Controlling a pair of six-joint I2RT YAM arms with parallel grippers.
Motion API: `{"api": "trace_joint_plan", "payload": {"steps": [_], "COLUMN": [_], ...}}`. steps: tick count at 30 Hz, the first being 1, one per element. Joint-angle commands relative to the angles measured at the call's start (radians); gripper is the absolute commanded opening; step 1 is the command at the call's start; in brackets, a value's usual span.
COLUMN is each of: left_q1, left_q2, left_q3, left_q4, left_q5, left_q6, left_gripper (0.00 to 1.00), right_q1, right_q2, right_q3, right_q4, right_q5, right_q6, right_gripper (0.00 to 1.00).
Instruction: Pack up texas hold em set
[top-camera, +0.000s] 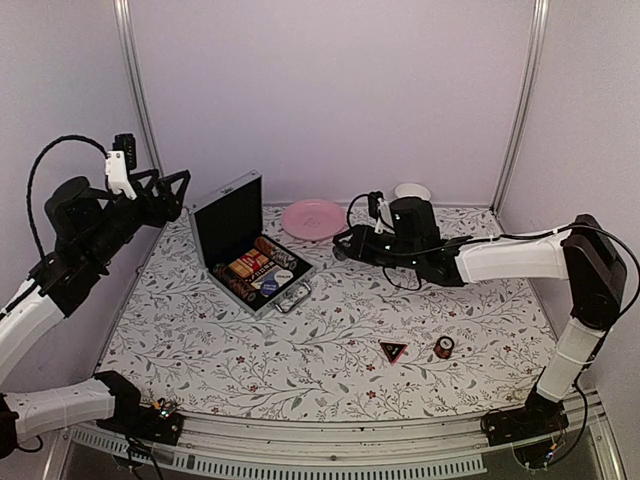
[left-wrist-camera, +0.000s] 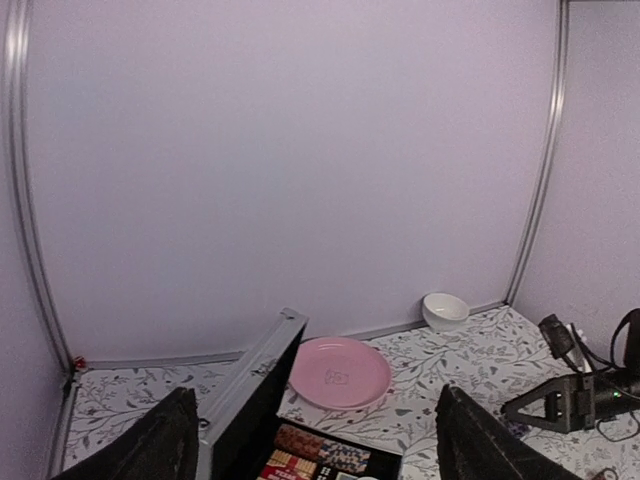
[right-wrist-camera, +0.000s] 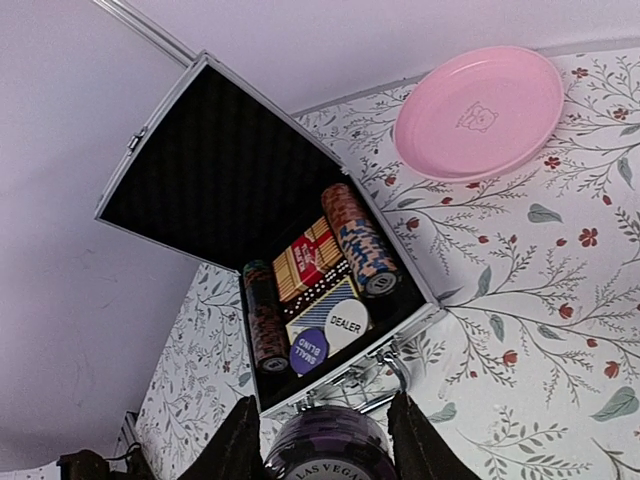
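The silver case (top-camera: 262, 272) of the texas hold em set stands open at the left middle of the table, lid (top-camera: 226, 215) raised. Inside lie chip stacks (right-wrist-camera: 360, 240), card decks (right-wrist-camera: 308, 262) and round Dealer and Small Blind buttons (right-wrist-camera: 346, 324). My right gripper (right-wrist-camera: 327, 440) hovers just in front of the case handle (right-wrist-camera: 385, 385), shut on a purple chip stack (right-wrist-camera: 325, 448). A black-and-red triangle (top-camera: 392, 351) and a short dark-red chip stack (top-camera: 444, 347) lie on the cloth at the front right. My left gripper (top-camera: 172, 193) hangs open, high beside the lid, holding nothing.
A pink plate (top-camera: 313, 218) lies right behind the case, and a small white bowl (top-camera: 412, 191) stands by the back wall. Metal frame posts (top-camera: 135, 100) rise at the back corners. The right arm (top-camera: 500, 258) stretches across the middle of the floral cloth.
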Motion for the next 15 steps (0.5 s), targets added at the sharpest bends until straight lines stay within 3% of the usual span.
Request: {"api": "trace_joint_plan", "payload": {"steps": [1, 5, 10, 15], "left_q1": [-0.24, -0.405, -0.444, -0.455], "left_q2": [0.081, 0.228, 0.367, 0.513], "left_q3": [-0.019, 0.009, -0.019, 0.031], "left_q4": [0.116, 0.187, 0.35, 0.365], "left_q5": [-0.097, -0.091, 0.038, 0.116], "left_q6": [-0.093, -0.183, -0.357, -0.424], "left_gripper": [0.82, 0.83, 0.83, 0.83], "right_q1": [0.026, 0.049, 0.06, 0.078], "right_q2": [-0.058, -0.084, -0.108, -0.121], "right_q3": [0.005, -0.003, -0.017, 0.002], "right_q4": [0.16, 0.206, 0.259, 0.263], "right_q5": [-0.014, 0.014, 0.024, 0.029], "right_q6": [0.071, 0.093, 0.123, 0.119], "right_gripper": [0.15, 0.15, 0.15, 0.15]}}
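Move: The left hand, open and empty, goes for the chip stack that the right fingers already hold, about 34 cm to its right, 9 cm ahead and 21 cm below it. The case lies some 16 cm ahead, 11 cm right and 37 cm below the left hand; the pink plate is roughly 43 cm ahead, 24 cm right and 39 cm below. From the right hand, the case is about 9 cm ahead, 26 cm left and 16 cm below. The left hand sweeps about 20 cm to the right and, more and more steeply, 9 cm down towards the chip stack in the other gripper, staying wide open while its wrist swings clockwise and tips down, so that its fingers come to face the stack without touching it. Meanwhile the right hand keeps its grip and lifts the stack about 8 cm, easing slightly back and left, and rolls some 15 degrees so that its left-pointing fingers come up nearer level and hold the stack out towards the left hand. ##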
